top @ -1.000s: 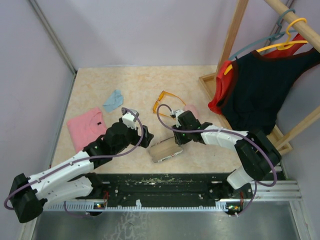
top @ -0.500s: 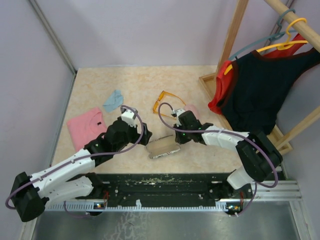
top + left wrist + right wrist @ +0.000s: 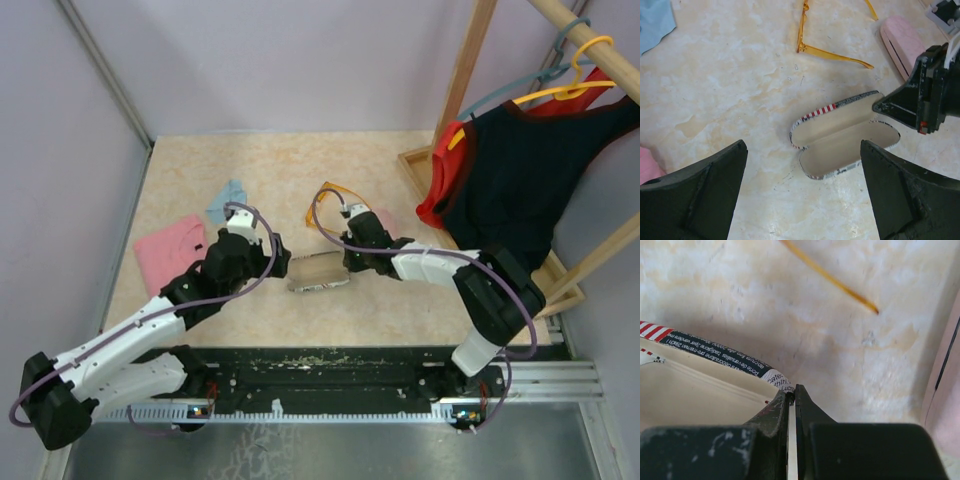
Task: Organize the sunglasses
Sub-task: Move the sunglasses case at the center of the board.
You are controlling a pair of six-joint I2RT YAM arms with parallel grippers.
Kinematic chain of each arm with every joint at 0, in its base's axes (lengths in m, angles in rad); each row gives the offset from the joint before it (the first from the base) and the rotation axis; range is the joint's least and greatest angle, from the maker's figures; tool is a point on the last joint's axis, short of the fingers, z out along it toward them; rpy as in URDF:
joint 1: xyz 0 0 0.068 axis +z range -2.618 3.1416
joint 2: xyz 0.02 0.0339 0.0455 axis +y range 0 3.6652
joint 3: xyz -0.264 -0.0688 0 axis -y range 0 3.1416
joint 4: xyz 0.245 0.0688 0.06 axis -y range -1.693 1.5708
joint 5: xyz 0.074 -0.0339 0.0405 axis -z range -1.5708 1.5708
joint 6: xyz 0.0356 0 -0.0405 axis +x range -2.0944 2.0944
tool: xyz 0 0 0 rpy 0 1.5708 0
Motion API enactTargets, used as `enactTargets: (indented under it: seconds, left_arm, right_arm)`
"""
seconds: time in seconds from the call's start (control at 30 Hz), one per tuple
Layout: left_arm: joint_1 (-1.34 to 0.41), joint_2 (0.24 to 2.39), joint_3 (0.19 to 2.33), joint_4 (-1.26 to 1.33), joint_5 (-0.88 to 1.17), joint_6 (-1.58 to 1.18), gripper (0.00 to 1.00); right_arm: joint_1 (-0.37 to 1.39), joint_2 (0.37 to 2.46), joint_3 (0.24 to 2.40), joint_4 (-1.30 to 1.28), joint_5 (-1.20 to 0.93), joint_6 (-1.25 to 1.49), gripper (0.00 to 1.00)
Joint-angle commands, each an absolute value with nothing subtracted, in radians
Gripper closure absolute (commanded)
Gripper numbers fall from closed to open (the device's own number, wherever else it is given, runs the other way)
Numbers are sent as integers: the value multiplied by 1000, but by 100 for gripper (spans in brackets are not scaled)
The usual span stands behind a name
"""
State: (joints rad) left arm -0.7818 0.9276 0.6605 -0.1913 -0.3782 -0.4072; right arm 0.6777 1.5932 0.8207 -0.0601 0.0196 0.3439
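The orange translucent sunglasses (image 3: 325,194) lie unfolded on the table, also seen in the left wrist view (image 3: 832,50); one thin arm (image 3: 830,276) shows in the right wrist view. The black-and-white printed case (image 3: 318,272) lies open, cream lining up (image 3: 845,135). My right gripper (image 3: 346,263) is shut on the rim of that case's right end (image 3: 775,377), with its fingertips (image 3: 881,106) pinching the edge. My left gripper (image 3: 283,262) hovers just left of the case, open, its fingers (image 3: 705,195) wide apart with nothing between them.
The pink oblong case (image 3: 386,222) lies shut just right of the right gripper (image 3: 902,42). A pink cloth (image 3: 168,250) and a blue cloth (image 3: 228,200) lie at the left. A wooden rack (image 3: 470,70) with hung clothes (image 3: 510,180) stands at the right.
The right gripper closed on the printed case's end. The case slid up and to the left with it. The left arm reached further forward, staying open.
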Motion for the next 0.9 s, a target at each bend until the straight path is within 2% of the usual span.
enactTargets:
  seconds: [0.0, 0.53, 0.8, 0.87]
  left_arm:
    - [-771, 898, 693, -226, -405, -402, 1]
    - [-761, 872, 687, -236, -406, -393, 1]
    - [-759, 873, 684, -234, -406, -389, 1]
    - [-758, 874, 684, -232, -406, -386, 1]
  right_arm:
    - [675, 1662, 936, 64, 104, 361, 100]
    - [650, 1844, 1060, 141, 237, 289, 100]
    - [602, 1868, 1070, 144, 193, 254, 100]
    - [600, 1868, 1069, 149, 178, 245, 95]
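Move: Pinched by its right end, the open sunglasses case has its middle about 7 cm left of the right hand and 1 cm back; the board's centre is some 9 cm ahead and 7 cm left, both about 3 cm lower. The orange sunglasses lie about 17 cm ahead and 3 cm left, the closed pink case 10 cm ahead and 10 cm right. From the left hand, the open case is roughly 4 cm ahead, 9 cm right and 14 cm below. Carrying the open case level and forward towards the board's centre, the right hand goes about 10 cm, bowing a little left before easing back right, and keeps its shut pinch on the case's right end. The fingers tip outward and turn slightly clockwise, roughly 10 degrees each, as the far lid rim comes up against the near temple of the orange sunglasses and pushes it forward. ##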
